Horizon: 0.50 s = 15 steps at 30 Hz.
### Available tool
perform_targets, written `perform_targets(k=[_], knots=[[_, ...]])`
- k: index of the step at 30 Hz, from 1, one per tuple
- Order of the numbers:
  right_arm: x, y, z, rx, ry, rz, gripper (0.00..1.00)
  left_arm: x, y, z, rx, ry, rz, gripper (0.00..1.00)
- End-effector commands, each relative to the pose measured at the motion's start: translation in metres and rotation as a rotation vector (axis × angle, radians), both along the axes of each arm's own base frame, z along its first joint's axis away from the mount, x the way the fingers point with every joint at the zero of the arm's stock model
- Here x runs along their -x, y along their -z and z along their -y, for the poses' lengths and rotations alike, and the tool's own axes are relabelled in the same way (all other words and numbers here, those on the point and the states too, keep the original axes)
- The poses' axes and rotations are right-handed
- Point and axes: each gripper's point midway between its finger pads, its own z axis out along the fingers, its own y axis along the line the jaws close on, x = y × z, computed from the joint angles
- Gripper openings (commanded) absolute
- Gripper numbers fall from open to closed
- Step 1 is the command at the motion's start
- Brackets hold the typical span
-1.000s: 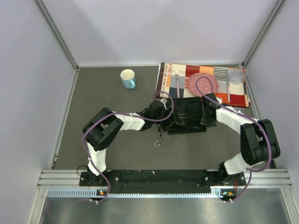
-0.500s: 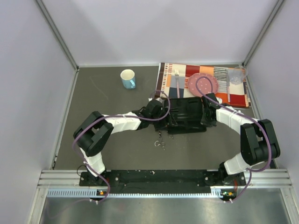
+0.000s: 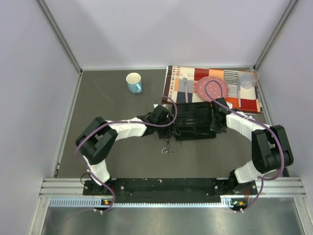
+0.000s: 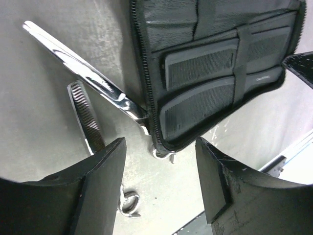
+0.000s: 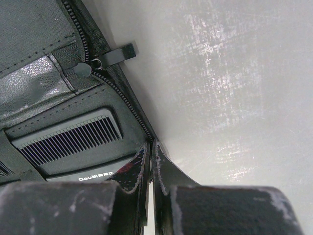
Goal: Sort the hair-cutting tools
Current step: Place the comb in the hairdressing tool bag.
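Note:
The open black zip case (image 3: 195,120) lies mid-table. In the left wrist view, two black combs (image 4: 200,66) sit in the pockets of the case (image 4: 171,29). Long silver scissors (image 4: 83,63) lie on the table, handles at the case's corner. A second pair of scissors with a toothed blade lies beside them. The ring of this second pair of scissors (image 4: 128,203) shows lower down, also in the top view (image 3: 168,151). My left gripper (image 4: 161,147) is open and empty above the case's corner (image 3: 160,117). My right gripper (image 5: 150,147) is shut on the case's zip edge (image 5: 122,98), at its right side (image 3: 217,120).
A striped placemat (image 3: 176,81) at the back right holds a fork (image 3: 186,85), a pink plate (image 3: 212,88) and a clear glass (image 3: 247,79). A white and blue mug (image 3: 134,82) stands at the back left. Walls close in the table on three sides.
My left arm has drawn its elbow down and left, and its gripper has shifted slightly left off the case. The right arm and the case have not moved.

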Motion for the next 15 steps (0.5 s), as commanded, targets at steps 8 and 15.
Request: perform_targets(k=[8,15], knots=[[-0.016,-0.056,0.0,-0.014,-0.037,0.256,0.29,-0.031,-0.047,-0.041,-0.145,-0.052,0.218,0.66],[-0.009,-0.102,-0.042,-0.105,-0.225,0.359,0.42,-0.017,-0.029,-0.067,-0.252,-0.045,0.16,0.67]])
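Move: The open tool bag lies between the hands: its middle is about 12 cm right and 10 cm ahead of the open left hand, some 3 cm lower. It is about 10 cm left and 5 cm ahead of the right hand, which is shut on its right rim near the close corner. From the left hand, the thinning scissors lie about 2 cm left and level, the other scissors some 4 cm ahead. A pocketed comb sits about 5 cm left and 2 cm ahead of the right hand. The bag's right rim is let go as the right fingers, pinching it at first, open to under half and the hand rises about 7 cm almost straight up, its fingers tipping forward some 15 degrees. From beside the close left corner, the left hand draws away leftward about 5 cm, dipping slightly before lifting, drifting a little forward, its fingers still open. ##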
